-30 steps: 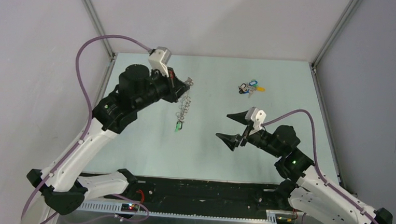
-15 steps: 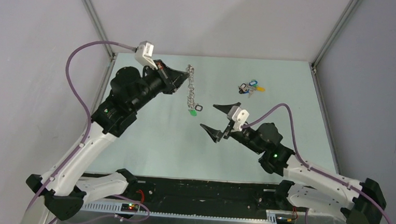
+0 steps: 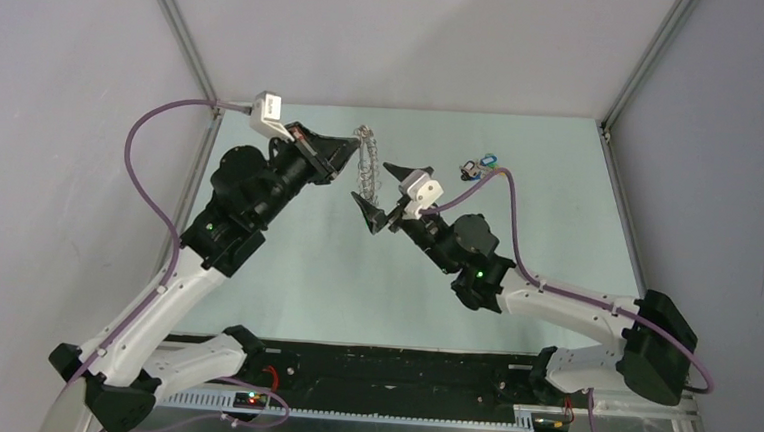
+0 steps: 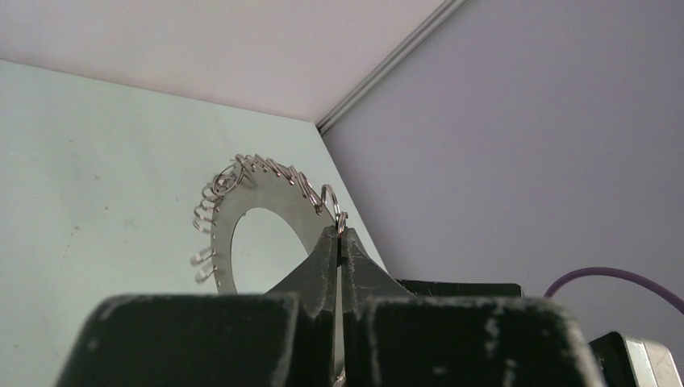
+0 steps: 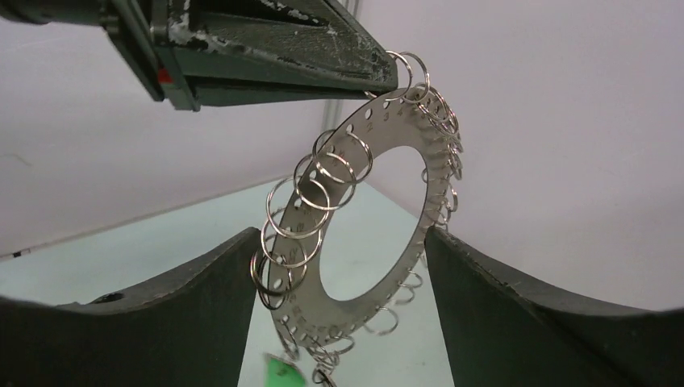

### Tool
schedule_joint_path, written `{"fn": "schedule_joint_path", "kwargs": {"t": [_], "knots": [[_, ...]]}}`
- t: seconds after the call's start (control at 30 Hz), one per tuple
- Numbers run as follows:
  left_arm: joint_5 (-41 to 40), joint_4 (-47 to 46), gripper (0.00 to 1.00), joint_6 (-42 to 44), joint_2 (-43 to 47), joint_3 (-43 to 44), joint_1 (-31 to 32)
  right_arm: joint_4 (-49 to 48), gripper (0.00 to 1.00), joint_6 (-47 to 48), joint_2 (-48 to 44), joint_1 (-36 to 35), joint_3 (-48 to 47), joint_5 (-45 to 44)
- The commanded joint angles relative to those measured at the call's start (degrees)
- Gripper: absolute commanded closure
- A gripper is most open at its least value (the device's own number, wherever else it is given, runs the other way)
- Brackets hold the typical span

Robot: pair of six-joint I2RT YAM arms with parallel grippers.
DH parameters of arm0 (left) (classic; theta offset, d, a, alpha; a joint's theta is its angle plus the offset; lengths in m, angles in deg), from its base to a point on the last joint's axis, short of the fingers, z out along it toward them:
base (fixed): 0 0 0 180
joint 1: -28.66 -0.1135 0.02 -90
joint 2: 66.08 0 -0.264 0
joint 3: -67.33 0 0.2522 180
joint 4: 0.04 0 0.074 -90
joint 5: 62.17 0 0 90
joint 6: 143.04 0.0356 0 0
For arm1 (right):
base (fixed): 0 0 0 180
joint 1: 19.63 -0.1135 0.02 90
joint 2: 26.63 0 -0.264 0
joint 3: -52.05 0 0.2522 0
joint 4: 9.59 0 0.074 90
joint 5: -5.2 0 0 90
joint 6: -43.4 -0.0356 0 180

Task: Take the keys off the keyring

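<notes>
The keyring (image 5: 310, 306) is a flat silvery disc with many small wire loops along its rim. It hangs in the air from my left gripper (image 4: 339, 236), which is shut on its top edge. In the top view the keyring (image 3: 365, 163) hangs just right of the left gripper (image 3: 348, 155). My right gripper (image 5: 343, 234) is open, one finger on each side of the ring's lower half, the right-hand finger close against the rim. One of the keys, with a bright green head (image 5: 278, 372), dangles below the ring. I cannot make out the other key.
A small bunch of blue and yellow-headed keys (image 3: 481, 167) lies on the pale table (image 3: 304, 271) at the back right, with the right arm's purple cable (image 3: 510, 224) passing close by. Grey walls and metal corner posts enclose the table.
My left gripper has lifted the keyring a little higher and toward the back. The right arm has swung left, bringing its open fingers around the hanging ring.
</notes>
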Motion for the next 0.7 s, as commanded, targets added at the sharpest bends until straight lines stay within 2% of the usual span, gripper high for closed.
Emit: {"fn": "schedule_joint_path", "kwargs": {"t": [0.0, 0.07, 0.13, 0.17, 0.2, 0.23, 0.27, 0.3, 0.4, 0.47, 0.53, 0.6, 0.67], "knots": [[-3.06, -5.77, 1.00, -0.78, 2.63, -0.30, -0.31, -4.19, 0.22, -2.41, 2.71, -0.28, -5.47, -2.25], [-3.15, -6.39, 1.00, -0.77, 2.78, -0.47, -0.31, -3.69, 0.24, -2.63, 3.93, -0.30, -6.63, -3.71], [-3.40, -6.67, 1.00, -0.87, 3.21, -0.79, -0.31, -3.74, 0.32, -1.96, 4.70, -0.42, -7.25, -6.27], [-3.50, -6.81, 1.00, -0.87, 3.49, -1.02, -0.31, -4.25, 0.44, -1.57, 4.91, -0.49, -7.26, -8.09], [-3.58, -6.84, 1.00, -0.78, 3.61, -1.14, -0.31, -4.53, 0.51, -0.63, 5.10, -0.57, -7.26, -8.97], [-3.64, -6.87, 1.00, -0.71, 3.95, -1.33, -0.33, -4.59, 0.70, -0.12, 5.15, -0.68, -7.26, -11.07], [-3.61, -6.88, 1.00, -0.54, 4.06, -1.47, -0.32, -4.29, 0.79, 1.12, 5.07, -0.67, -7.26, -11.83], [-3.61, -6.88, 0.99, -0.46, 4.43, -1.76, -0.36, -3.81, 0.95, 1.98, 4.88, -0.66, -7.31, -12.20], [-4.24, -6.88, 0.88, -0.23, 5.45, -2.77, -0.37, -0.38, 1.00, 6.81, 3.14, -0.74, -7.21, -10.28], [-4.39, -6.84, 0.74, 0.40, 6.40, -3.41, -0.40, 0.90, 1.00, 10.30, 1.97, -0.65, -6.85, -7.96], [-3.54, -6.75, 0.47, 1.96, 7.75, -3.86, -0.49, 1.08, 1.00, 14.49, 0.80, -0.37, -6.13, -6.31], [-1.45, -6.20, 0.33, 4.92, 9.14, -3.86, -0.59, 0.85, 1.00, 18.33, -0.37, 0.50, -5.36, -4.71], [-0.56, -2.65, 0.24, 8.05, 10.80, -3.95, -0.75, 1.95, 1.00, 20.64, -2.04, 2.32, -4.86, -1.33]]}}
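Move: The keyring disc, still pinched at its top edge by the left fingers, has its middle about 3 cm ahead of the open right hand, 2 cm to its left and 1 cm above. The green tag dangles roughly 9 cm below the right hand, 1 cm ahead and 3 cm left; the left fingertips are some 3 cm ahead, 4 cm left and 6 cm above it. From the left hand, the disc's middle is 5 cm below, 2 cm right and level fore-and-aft. Forward some 3 cm, at first also slightly left and up, the right hand advances onto the keyring, shuts its fingers to pinch the disc's near edge, then eases back right, turning about 10 degrees clockwise while its left side dips. Once that grip is on, the left fingers open wide, let go, and withdraw back, left and up. ##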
